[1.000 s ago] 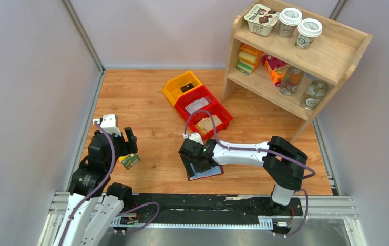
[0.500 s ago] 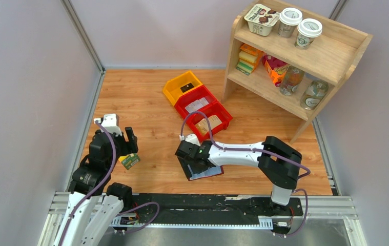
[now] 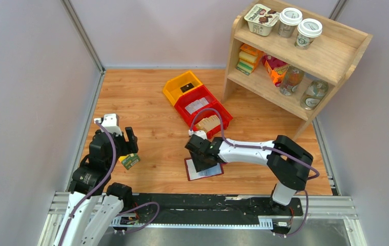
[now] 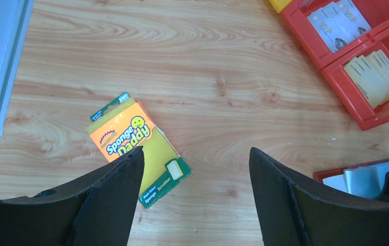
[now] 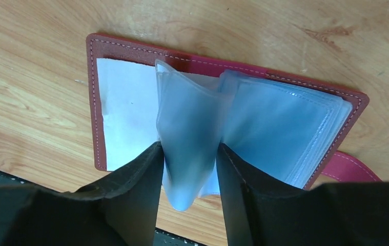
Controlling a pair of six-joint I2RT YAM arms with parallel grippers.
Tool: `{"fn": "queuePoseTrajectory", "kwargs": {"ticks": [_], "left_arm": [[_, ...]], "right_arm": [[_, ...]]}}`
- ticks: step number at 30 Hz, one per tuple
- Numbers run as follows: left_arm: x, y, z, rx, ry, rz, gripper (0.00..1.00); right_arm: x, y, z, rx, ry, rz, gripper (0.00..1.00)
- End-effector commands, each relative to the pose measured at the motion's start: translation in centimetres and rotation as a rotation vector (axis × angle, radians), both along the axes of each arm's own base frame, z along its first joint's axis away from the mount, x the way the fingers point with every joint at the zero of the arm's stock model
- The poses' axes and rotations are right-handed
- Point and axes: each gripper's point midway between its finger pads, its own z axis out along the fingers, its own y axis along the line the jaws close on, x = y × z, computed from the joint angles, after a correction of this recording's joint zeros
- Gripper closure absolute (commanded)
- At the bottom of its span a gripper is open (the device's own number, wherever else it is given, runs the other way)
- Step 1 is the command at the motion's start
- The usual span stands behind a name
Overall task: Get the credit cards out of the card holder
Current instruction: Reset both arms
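Observation:
The maroon card holder lies open on the wooden floor near the front, with pale blue pockets fanned up. My right gripper is above it, and its jaws are partly open around one raised blue pocket, which bulges between them. No card shows in the holder. Several tan credit cards lie in the nearest red bin. My left gripper is open and empty, over a sponge box at the left. The holder's edge shows at its right.
A green-and-yellow sponge box lies under my left gripper. Red and yellow bins stand mid-floor, one with white cards. A wooden shelf with food items stands at the back right.
My right gripper has shifted right and slightly away, uncovering more of the open card holder. The left arm has not moved.

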Motion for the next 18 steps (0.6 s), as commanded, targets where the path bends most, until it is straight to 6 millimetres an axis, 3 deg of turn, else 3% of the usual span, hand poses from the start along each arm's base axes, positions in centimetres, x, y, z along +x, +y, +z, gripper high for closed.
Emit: {"fn": "queuePoseTrajectory", "kwargs": {"ticks": [1,4,7,13,18], "left_arm": [[0.2,-0.1,0.2,-0.004,-0.007,-0.003,0.18],[0.2,0.0,0.3,-0.005,-0.010,-0.001,0.18],[0.2,-0.1,0.3,-0.008,-0.016,-0.006,0.18],[0.0,-0.1,1.3,-0.024,-0.063,-0.006,0.18],[-0.6,0.3,2.7,-0.044,-0.151,0.005,0.16]], "right_arm": [[0.0,1.5,0.6,0.120,0.011,0.012,0.47],[1.5,1.0,2.4,0.153,-0.046,-0.013,0.31],[4.1,-1.0,4.1,0.173,-0.102,-0.103,0.19],[9.6,-9.2,8.1,0.196,-0.259,-0.367,0.06],[10.8,-15.4,14.9,0.236,-0.511,-0.484,0.00]]}}
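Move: The open card holder I am working on is right under my right hand: its middle is roughly 1 cm ahead, 1 cm to the right and 2 cm below, with a clear leaf standing between my part-closed fingers. The red compartment with the gold cards lies about 17 cm ahead and 3 cm to the right, and the one with the white cards some 25 cm ahead and 2 cm to the left. From my left hand the holder is about 26 cm to the right, 6 cm back and 19 cm lower. I open my right hand's part-closed fingers almost on the spot to let the clear leaf go, then swing away from the card holder with quickening speed: about 11 cm right, nearly as far forward and up, to over the table off the red compartments' near right side. The fingers spread fully as the hand turns some 25 degrees clockwise and tilts up. ##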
